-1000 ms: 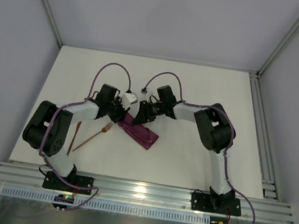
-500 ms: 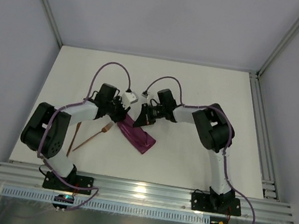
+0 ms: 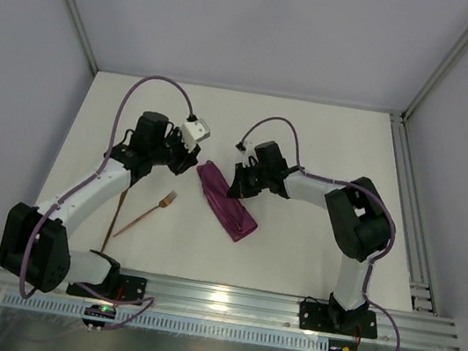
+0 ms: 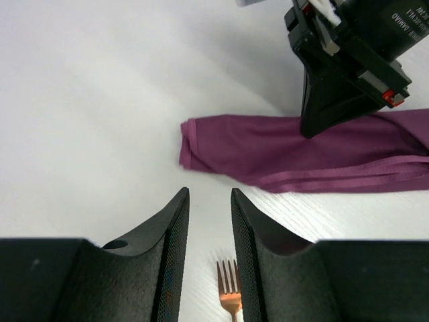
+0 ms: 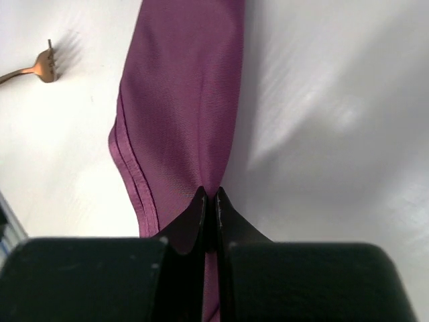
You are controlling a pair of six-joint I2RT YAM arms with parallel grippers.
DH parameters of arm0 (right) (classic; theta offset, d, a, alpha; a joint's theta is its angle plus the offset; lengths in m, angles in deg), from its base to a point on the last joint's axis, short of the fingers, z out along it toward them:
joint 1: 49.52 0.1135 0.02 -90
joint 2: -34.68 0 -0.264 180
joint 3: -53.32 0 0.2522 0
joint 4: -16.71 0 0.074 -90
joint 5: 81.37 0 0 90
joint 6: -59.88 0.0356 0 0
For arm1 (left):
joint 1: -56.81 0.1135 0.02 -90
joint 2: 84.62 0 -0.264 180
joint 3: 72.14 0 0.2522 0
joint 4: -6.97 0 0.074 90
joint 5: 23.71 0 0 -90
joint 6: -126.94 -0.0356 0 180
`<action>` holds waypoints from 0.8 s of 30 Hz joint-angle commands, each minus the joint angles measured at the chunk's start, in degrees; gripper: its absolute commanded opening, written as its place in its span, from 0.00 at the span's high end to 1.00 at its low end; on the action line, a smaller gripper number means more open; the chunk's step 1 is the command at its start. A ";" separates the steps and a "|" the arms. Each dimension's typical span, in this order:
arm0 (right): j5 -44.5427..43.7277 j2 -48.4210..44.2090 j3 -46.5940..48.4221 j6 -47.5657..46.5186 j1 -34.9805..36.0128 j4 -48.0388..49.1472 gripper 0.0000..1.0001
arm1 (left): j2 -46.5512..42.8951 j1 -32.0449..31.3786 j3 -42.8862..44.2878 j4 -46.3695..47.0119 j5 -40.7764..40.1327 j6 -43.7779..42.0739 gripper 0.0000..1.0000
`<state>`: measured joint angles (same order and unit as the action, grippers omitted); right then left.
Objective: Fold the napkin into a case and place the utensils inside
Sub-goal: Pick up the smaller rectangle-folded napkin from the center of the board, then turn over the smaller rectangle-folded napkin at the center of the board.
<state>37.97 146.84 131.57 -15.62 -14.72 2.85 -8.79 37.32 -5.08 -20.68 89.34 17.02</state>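
Note:
The plum-purple napkin [image 3: 226,203] lies folded into a narrow oblong strip [image 4: 295,151] running diagonally across the table middle. My right gripper [image 5: 209,193] is shut on the strip's right long edge [image 5: 184,100], pinching a fold of cloth; in the top view this right gripper [image 3: 238,185] sits at the strip's far half. My left gripper [image 4: 210,194] hovers left of the strip's far end, jaws slightly apart with nothing between them, and in the top view it [image 3: 187,165] stands clear of the cloth. A copper fork [image 3: 153,213] lies left of the strip, its tines [image 4: 229,282] below my left fingers.
A second slim copper utensil [image 3: 117,214] lies beside the fork, near the left arm's lower link. The fork's tines [image 5: 41,66] also show at the upper left of the right wrist view. Aluminium rails [image 3: 215,297] border the table's near edge.
My left gripper has let go of the napkin, risen well above the table and opened a little. My right gripper has shut on the napkin's edge, and the strip has shifted slightly right.

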 commanded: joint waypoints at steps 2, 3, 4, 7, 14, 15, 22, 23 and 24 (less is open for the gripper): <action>-14.21 -8.00 -0.07 -7.29 -0.09 -7.89 0.97 | -4.19 0.06 1.55 -4.13 -3.88 -0.47 0.66; -16.84 -8.79 -0.07 -8.08 -0.18 -9.64 0.97 | -4.55 0.15 1.37 -4.21 -4.24 -0.64 0.66; -18.17 -9.41 0.02 -9.39 -0.18 -10.44 0.97 | -4.90 0.24 1.46 -4.48 -4.50 -0.82 0.66; -22.47 -11.34 -0.07 -11.07 -0.27 -13.17 0.97 | -6.31 0.85 1.28 -4.74 -5.38 -0.82 0.66; -34.85 -15.56 -0.33 -15.98 -0.70 -17.83 0.97 | -7.98 2.17 1.46 -5.88 -8.89 -1.79 0.66; -36.36 -16.18 -0.07 -16.69 -0.62 -19.05 0.97 | -8.07 2.26 1.63 -6.15 -9.33 -1.79 0.66; -46.82 -17.06 1.60 -21.70 -1.23 -24.07 0.97 | -8.68 2.70 2.16 -6.59 -9.95 -1.70 0.66; -48.05 -17.06 1.69 -22.06 -1.23 -24.42 0.97 | -8.60 2.79 2.25 -6.68 -10.13 -1.70 0.66; -50.76 -17.15 1.95 -22.50 -1.23 -25.12 0.97 | -8.68 2.79 2.25 -6.68 -10.22 -1.70 0.66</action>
<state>-4.19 132.46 131.20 -34.74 -15.63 -19.29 -15.92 39.68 -4.84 -26.93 79.92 15.51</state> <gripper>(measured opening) 0.057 0.338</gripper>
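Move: The folded napkin is already pinched in the right fingers, its middle about 1 cm back, 1 cm left and 1 cm below them; the bare board it is carried to lies some 15 cm right, 4 cm ahead and 3 cm down. The fork's middle is roughly 23 cm left and 9 cm back, down on the board. From the empty left hand, the napkin lies about 12 cm right, 6 cm back and 15 cm below. The napkin, still pinched by its side edge, is swept about 15 cm to the right by the right hand, which also goes some 4 cm forward and rises 4 cm early on, away from the fork. Meanwhile the right wrist rolls around 40 degrees until its fingers point nearly straight down. The left hand, empty and partly open, backs off about 5 cm left and slightly up. ##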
